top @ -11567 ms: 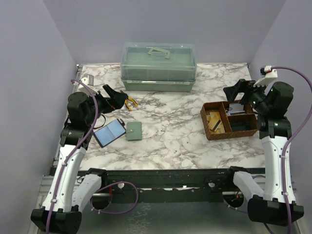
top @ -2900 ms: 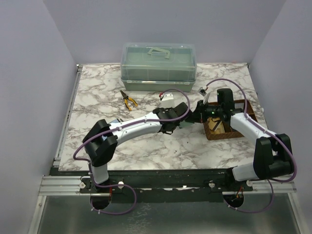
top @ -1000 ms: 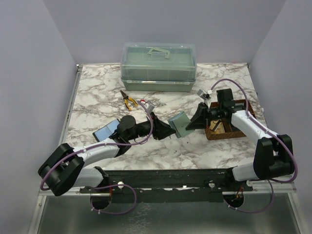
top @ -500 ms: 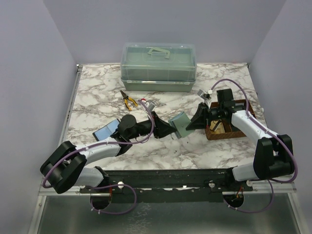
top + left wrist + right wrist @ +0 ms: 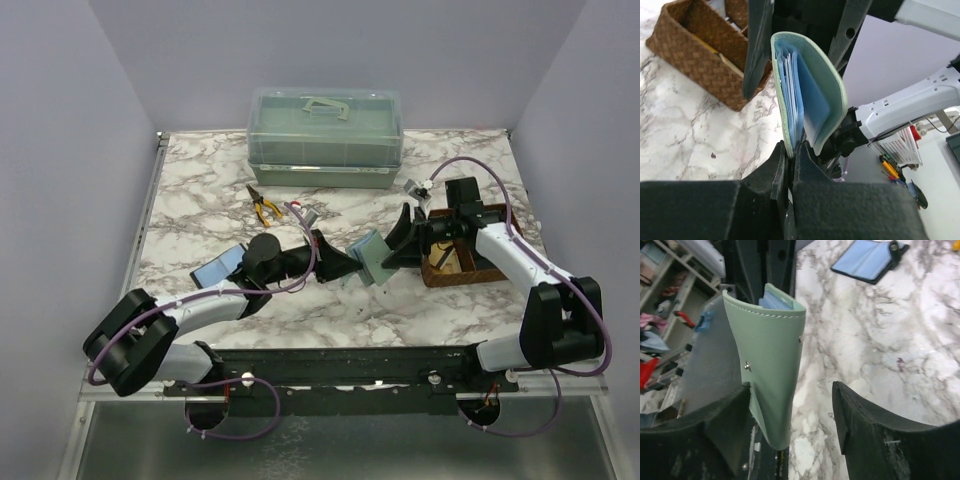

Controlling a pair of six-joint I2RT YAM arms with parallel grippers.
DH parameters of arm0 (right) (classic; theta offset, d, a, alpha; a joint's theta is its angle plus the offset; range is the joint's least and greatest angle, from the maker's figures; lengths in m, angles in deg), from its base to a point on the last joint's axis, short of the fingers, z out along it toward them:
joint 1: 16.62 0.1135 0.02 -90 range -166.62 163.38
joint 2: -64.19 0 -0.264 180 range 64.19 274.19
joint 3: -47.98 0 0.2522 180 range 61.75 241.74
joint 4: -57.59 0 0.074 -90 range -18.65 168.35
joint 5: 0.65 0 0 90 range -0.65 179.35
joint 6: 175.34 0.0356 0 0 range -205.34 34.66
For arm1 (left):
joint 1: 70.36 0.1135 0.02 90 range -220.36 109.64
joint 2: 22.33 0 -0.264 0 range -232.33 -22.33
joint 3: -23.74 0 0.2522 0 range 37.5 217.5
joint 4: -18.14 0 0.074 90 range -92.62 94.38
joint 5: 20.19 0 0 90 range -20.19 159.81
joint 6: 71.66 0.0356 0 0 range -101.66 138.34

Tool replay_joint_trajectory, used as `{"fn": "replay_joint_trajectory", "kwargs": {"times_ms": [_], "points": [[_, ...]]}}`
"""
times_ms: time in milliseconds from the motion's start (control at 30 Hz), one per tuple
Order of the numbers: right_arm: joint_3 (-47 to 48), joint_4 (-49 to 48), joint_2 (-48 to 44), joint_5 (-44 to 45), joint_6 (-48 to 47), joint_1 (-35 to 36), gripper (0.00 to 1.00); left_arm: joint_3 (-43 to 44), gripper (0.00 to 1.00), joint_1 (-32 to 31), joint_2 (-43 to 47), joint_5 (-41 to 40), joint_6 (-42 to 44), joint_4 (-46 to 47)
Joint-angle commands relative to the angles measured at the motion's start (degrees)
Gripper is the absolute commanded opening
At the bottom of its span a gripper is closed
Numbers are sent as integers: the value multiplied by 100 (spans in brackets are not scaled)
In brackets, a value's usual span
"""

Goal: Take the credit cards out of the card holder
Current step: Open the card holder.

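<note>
The grey-green card holder (image 5: pixel 370 255) hangs half open above the table's middle, between both arms. My left gripper (image 5: pixel 350 270) is shut on the lower edge of one flap (image 5: pixel 782 115), fingers pinched tight (image 5: pixel 791 150). Inside, the holder (image 5: pixel 827 85) is blue, with thin pale edges (image 5: pixel 788 82) standing in the pockets; whether these are credit cards I cannot tell. My right gripper (image 5: pixel 400 238) is open around the holder's other side. In the right wrist view the holder (image 5: pixel 772 360) rests against the left finger (image 5: pixel 725 420), and the right finger (image 5: pixel 860 415) stands well apart from it.
A brown divided basket (image 5: pixel 470 272) with tan flat pieces sits just behind my right gripper. A black-framed blue panel (image 5: pixel 222 267) lies by my left arm. Yellow-handled pliers (image 5: pixel 265 208) and a green lidded box (image 5: pixel 325 135) are further back.
My right gripper has opened and let go of the card holder. My left gripper has shut on the holder's edge. The holder has tipped slightly.
</note>
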Motion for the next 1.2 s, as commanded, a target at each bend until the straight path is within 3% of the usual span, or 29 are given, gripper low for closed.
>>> {"fn": "replay_joint_trajectory", "kwargs": {"times_ms": [0, 167, 400, 567, 1167], "points": [[252, -148, -272, 1454, 209, -163, 76, 140, 0, -28, 544, -687, 171, -1315], [32, -430, -786, 1860, 397, -409, 87, 781, 0, -360, 907, -2263, 605, -3548], [47, -332, -916, 1915, 235, -413, 93, 2368, 0, -915, 141, -3650, 820, -5808], [-95, -514, -996, 1947, 373, -416, 98, 2695, 0, -958, -138, -3741, 526, -5907], [-97, -749, -509, 4033, 446, 640, 100, 2657, 0, -960, -309, -3457, -310, -4872]]}}
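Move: The left fingers already pinch the green card holder by one edge, its middle about 5 cm to their right and 1 cm ahead. From the right hand, its fingers already parting around the holder's free end, that middle lies some 4 cm left and 2 cm back, level. The wicker basket stands roughly 22 cm right of the right hand, 7 cm ahead and 14 below; the pliers about 21 cm left of the left hand, 18 ahead, 15 below. The right hand spreads its fingers the rest of the way and clears the card holder's free end, going about 5 cm forward with a 3 cm swing to its right, then comes partly back left and sinks about 4 cm so that the wide-open fingers straddle the loose cover, their tips swung forward and tipped down. Meanwhile the left hand keeps its pinch and carries the holder about 5 cm forward and a little down, swinging and tipping its fingers forward and downward by some 40 degrees in all. ##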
